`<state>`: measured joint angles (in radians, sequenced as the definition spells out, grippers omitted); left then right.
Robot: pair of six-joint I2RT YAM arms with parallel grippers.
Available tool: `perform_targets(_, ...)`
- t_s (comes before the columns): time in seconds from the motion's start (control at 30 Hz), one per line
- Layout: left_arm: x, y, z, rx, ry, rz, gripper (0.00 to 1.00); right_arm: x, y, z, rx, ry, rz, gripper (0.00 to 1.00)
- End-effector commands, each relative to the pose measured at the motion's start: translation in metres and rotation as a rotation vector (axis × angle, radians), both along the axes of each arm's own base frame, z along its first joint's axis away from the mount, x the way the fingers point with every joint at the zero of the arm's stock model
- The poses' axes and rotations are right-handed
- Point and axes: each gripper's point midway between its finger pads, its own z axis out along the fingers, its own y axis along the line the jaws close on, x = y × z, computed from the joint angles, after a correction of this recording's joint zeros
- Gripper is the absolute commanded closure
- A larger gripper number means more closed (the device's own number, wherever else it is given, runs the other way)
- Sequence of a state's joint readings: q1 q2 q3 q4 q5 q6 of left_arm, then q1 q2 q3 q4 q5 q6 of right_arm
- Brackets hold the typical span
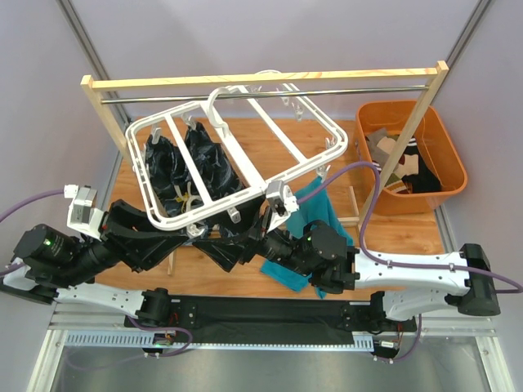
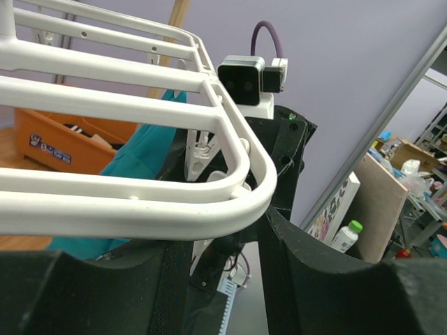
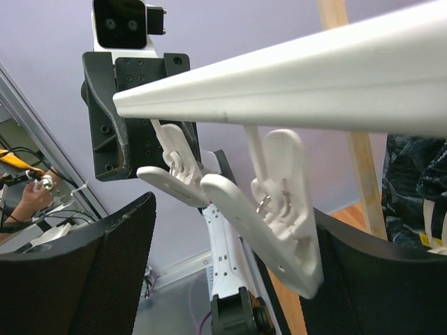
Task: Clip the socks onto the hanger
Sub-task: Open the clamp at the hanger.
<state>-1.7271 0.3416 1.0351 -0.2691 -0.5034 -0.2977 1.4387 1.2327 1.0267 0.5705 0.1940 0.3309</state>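
The white hanger [image 1: 245, 175] hangs tilted from the rack's rail, with dark patterned cloth inside its frame. My left gripper [image 1: 184, 230] is part open just under the rounded near corner of the hanger [image 2: 174, 209]; the rim lies across above its fingers [image 2: 328, 279]. My right gripper [image 1: 268, 219] faces it and stands open around a white clip [image 3: 279, 209] dangling under the hanger's rim [image 3: 314, 77]. The clip rests against the right finger [image 3: 370, 279]; the left finger stands apart. A teal sock [image 1: 315, 204] hangs below the hanger's near right edge, next to another clip [image 2: 199, 150]. The teal sock [image 2: 140, 160] hangs beneath my right arm.
A wooden rack [image 1: 261, 79] with a metal rail [image 1: 270, 94] carries the hanger. At the right, an orange bin [image 1: 445, 155] holds more socks [image 1: 400, 167]. The wooden tabletop [image 1: 270, 143] lies under the hanger.
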Motion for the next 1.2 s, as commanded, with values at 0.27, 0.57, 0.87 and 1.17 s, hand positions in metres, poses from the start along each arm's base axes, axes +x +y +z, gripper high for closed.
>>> perform_targets(0.27, -0.004, -0.009, 0.004, -0.008, 0.015, -0.018, 0.52, -0.001, 0.003, 0.021, 0.094, -0.044, -0.003, 0.36)
perform_targets(0.57, -0.004, -0.013, 0.003, -0.005, 0.023, -0.014, 0.52, -0.011, 0.005, 0.033, 0.104, -0.048, 0.052, 0.47)
perform_targets(0.87, -0.003, -0.013, 0.003, -0.007, 0.029, -0.009, 0.52, -0.02, 0.003, 0.044, 0.128, -0.033, 0.106, 0.64)
perform_targets(1.17, -0.001, -0.011, 0.003, -0.017, 0.047, -0.003, 0.52, -0.022, 0.002, 0.047, 0.126, 0.009, 0.13, 0.94)
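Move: The clamp for the right hand hangs just above its open fingertips, roughly 2 cm forward and 2 cm up, near the forward finger. The hanger's near rail runs over the clamp, some 5 cm above this hand. A second clamp hangs about 7 cm to the hand's left, 2 cm back and 2 cm up. From the idle left hand, the first clamp lies some 9 cm right, 3 cm forward and 2 cm up. Leftward first, by about 1 cm, the right hand slips its open fingers in around the clamp under the near rail, then draws back and rises, each by some 2 cm, with a slight counter-clockwise turn. The fingers shut steadily most of the way, mainly during the rise, closing on the clamp's lower part from front and back. ##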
